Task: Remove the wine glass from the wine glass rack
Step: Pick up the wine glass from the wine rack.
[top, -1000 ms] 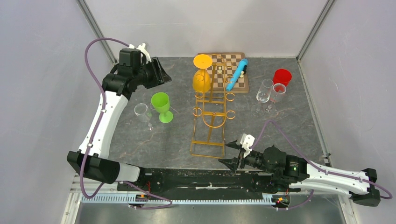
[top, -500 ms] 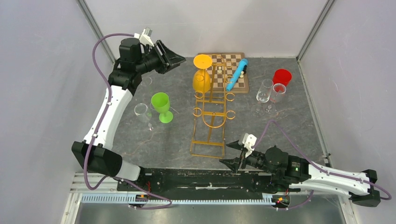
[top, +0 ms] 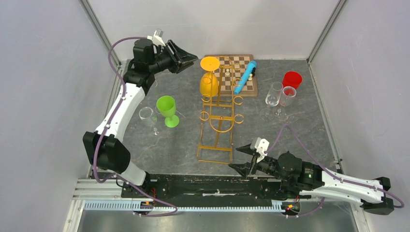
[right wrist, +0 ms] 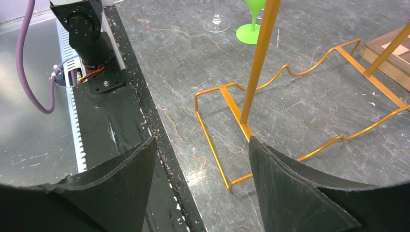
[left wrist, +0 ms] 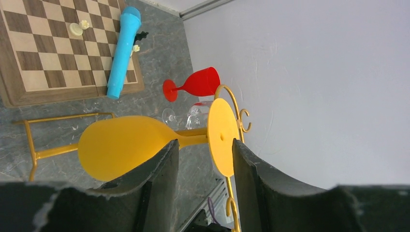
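Note:
A yellow wine glass [top: 209,82] hangs upside down near the top of the gold wire wine glass rack [top: 220,123], its round foot [top: 210,63] uppermost. My left gripper [top: 194,58] is open just left of that foot. In the left wrist view the glass [left wrist: 121,145] lies sideways; its stem [left wrist: 193,140] and foot [left wrist: 222,135] sit beyond the gap between my fingertips [left wrist: 167,159], with no contact showing. My right gripper [top: 240,159] is open and empty at the near right corner of the rack's base [right wrist: 212,125], beside the upright post [right wrist: 258,63].
A green glass [top: 167,108] and a clear glass [top: 147,116] stand left of the rack. Behind it lies a chessboard [top: 241,77] with a blue cylinder [top: 245,76] on it. A red glass [top: 292,79] and two clear glasses [top: 274,94] stand at the right.
My left arm has swung up and to the right, from the back left corner to beside the yellow glass's foot, its jaws narrowing a little. The right gripper has barely shifted.

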{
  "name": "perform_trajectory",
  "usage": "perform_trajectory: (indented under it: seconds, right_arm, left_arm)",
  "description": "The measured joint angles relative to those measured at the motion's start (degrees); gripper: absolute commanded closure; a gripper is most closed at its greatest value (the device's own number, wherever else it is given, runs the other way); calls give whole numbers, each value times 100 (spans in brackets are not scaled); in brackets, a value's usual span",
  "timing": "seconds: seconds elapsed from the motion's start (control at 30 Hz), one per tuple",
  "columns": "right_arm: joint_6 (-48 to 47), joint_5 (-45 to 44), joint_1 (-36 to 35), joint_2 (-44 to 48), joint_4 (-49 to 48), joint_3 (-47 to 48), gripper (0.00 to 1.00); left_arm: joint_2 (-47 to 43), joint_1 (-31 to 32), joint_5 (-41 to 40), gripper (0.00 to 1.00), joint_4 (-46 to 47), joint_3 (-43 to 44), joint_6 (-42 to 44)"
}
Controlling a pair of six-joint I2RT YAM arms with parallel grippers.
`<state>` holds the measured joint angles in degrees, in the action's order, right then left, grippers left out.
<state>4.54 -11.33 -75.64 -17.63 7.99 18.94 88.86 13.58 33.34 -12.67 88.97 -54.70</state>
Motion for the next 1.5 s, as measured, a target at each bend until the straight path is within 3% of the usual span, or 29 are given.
perform_trajectory:
  seconds: [0.33, 0.47, 0.67, 0.97, 1.5]
  right_arm:
    - [0, -68, 0, 87, 63, 0, 28]
    - [0, -83, 0, 94, 72, 0, 28]
    - [2, -85, 0, 151, 76, 0, 27]
    - [13, -85, 0, 155, 79, 0, 27]
    - [15, -107, 0, 142, 210, 0, 27]
  left_arm:
    - [339, 208, 63, 50, 378, -66, -299]
    - [402, 267, 162, 56, 470, -66, -380]
    - [426, 295, 201, 75, 564, -76, -455]
    - [426, 295, 306, 97, 601, -76, -470]
    - [426, 293, 321, 98, 553, 57, -505]
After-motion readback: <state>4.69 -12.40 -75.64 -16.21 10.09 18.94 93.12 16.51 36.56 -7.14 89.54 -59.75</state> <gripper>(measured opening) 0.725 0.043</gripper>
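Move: The orange wine glass hangs upside down at the rack's far end. Its foot is about 7 cm to the left hand's right, 1 cm back and a touch below, and its middle some 9 cm below. The rack's middle is 14 cm back, 10 cm right; the green wine glass 10 cm back, 11 cm left; the chessboard 14 cm ahead, 18 cm right. From the right hand the orange glass is about 34 cm ahead, 12 cm left. Bring the left gripper about 3.5 cm to the right and some 1.5 cm down, fingers half open, until the tips straddle the near left rim of the orange wine glass's foot. Hold there and shut the fingers to pinch the thin foot, then begin to ease upward by half a centimetre. ##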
